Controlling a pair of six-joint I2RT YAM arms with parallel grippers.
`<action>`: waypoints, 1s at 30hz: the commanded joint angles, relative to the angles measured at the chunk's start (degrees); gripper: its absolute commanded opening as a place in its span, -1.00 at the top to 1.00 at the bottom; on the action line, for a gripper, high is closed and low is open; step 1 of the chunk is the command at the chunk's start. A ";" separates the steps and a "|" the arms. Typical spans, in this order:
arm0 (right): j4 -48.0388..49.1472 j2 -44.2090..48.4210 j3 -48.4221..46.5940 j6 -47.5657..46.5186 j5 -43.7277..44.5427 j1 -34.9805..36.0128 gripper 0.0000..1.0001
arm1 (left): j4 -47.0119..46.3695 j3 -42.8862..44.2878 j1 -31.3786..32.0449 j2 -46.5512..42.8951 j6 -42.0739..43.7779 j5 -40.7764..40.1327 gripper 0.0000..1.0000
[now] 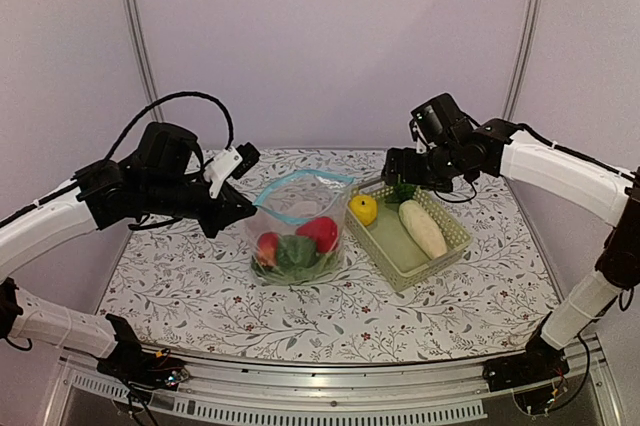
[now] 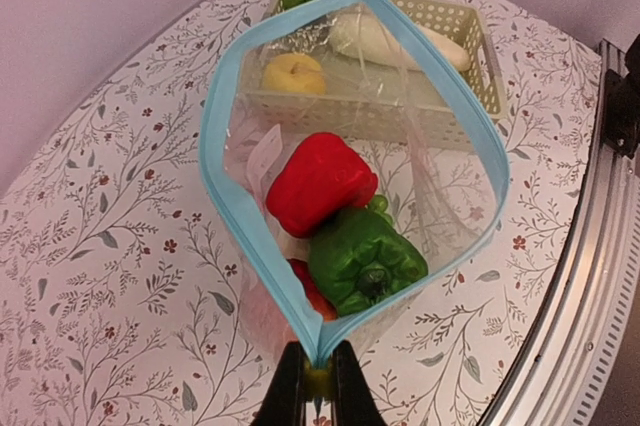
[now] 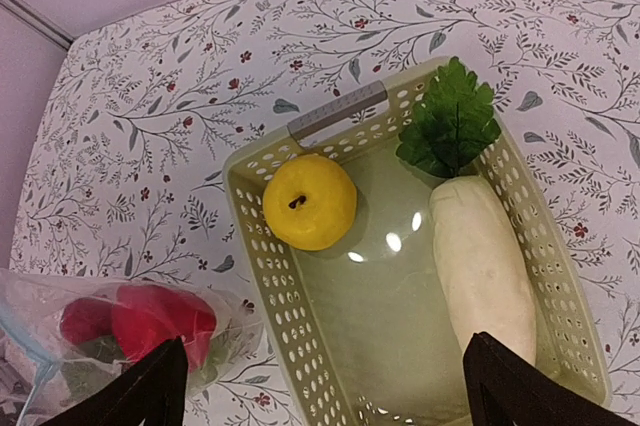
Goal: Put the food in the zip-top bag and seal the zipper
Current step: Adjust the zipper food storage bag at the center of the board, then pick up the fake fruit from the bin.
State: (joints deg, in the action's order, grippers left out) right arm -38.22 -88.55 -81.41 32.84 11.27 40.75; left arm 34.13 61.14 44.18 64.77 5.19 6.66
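Observation:
The see-through zip-top bag (image 1: pixel 298 236) stands open on the table, and its light-blue zipper (image 2: pixel 232 196) forms a wide loop. My left gripper (image 2: pixel 320 374) is shut on the near corner of the zipper. Inside the bag lie a red pepper (image 2: pixel 320 182), a green pepper (image 2: pixel 365 258) and another red piece (image 2: pixel 308 291). A yellow apple (image 3: pixel 310 201) and a long white radish (image 3: pixel 485 266) with green leaves (image 3: pixel 450 126) lie in the basket. My right gripper (image 3: pixel 325 388) hangs open and empty above the basket, between the apple and the radish.
The pale green lattice basket (image 3: pixel 250 208) sits just right of the bag, touching it. The table (image 1: pixel 450 296) has a floral cover. A metal rail (image 2: pixel 585 276) runs along the table's near edge.

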 commanded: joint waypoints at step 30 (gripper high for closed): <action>-1.40 -37.56 -22.76 -4.23 -5.49 -2.99 -0.93 | -0.96 -0.15 -0.85 -0.14 0.61 0.55 1.00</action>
State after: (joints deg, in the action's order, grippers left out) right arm -39.44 -123.68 -102.50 28.03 4.38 37.85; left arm 34.15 61.08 43.97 64.77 5.56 6.79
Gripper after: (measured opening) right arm 0.965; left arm 0.036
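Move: The yellow pepper in the basket lies about 11 cm ahead of the open right hand, some 7 cm to its left and roughly 19 cm below. The white radish is about 15 cm right of the pepper and 4 cm nearer; the green leaves about 9 cm right and 6 cm farther out; the red pepper in the bag about 11 cm left and 7 cm nearer. From the left hand, the yellow pepper is some 22 cm ahead, 26 cm right and 20 cm below. The yellow pepper is what the right hand swoops to: it sinks some 15 cm while reaching about 8 cm forward and 6 cm left, tipping its fingers roughly 15 degrees further down and slowing near the end, jaws staying wide open. The left hand stays put, still pinching the zip-top bag's rim so the mouth hangs open. ##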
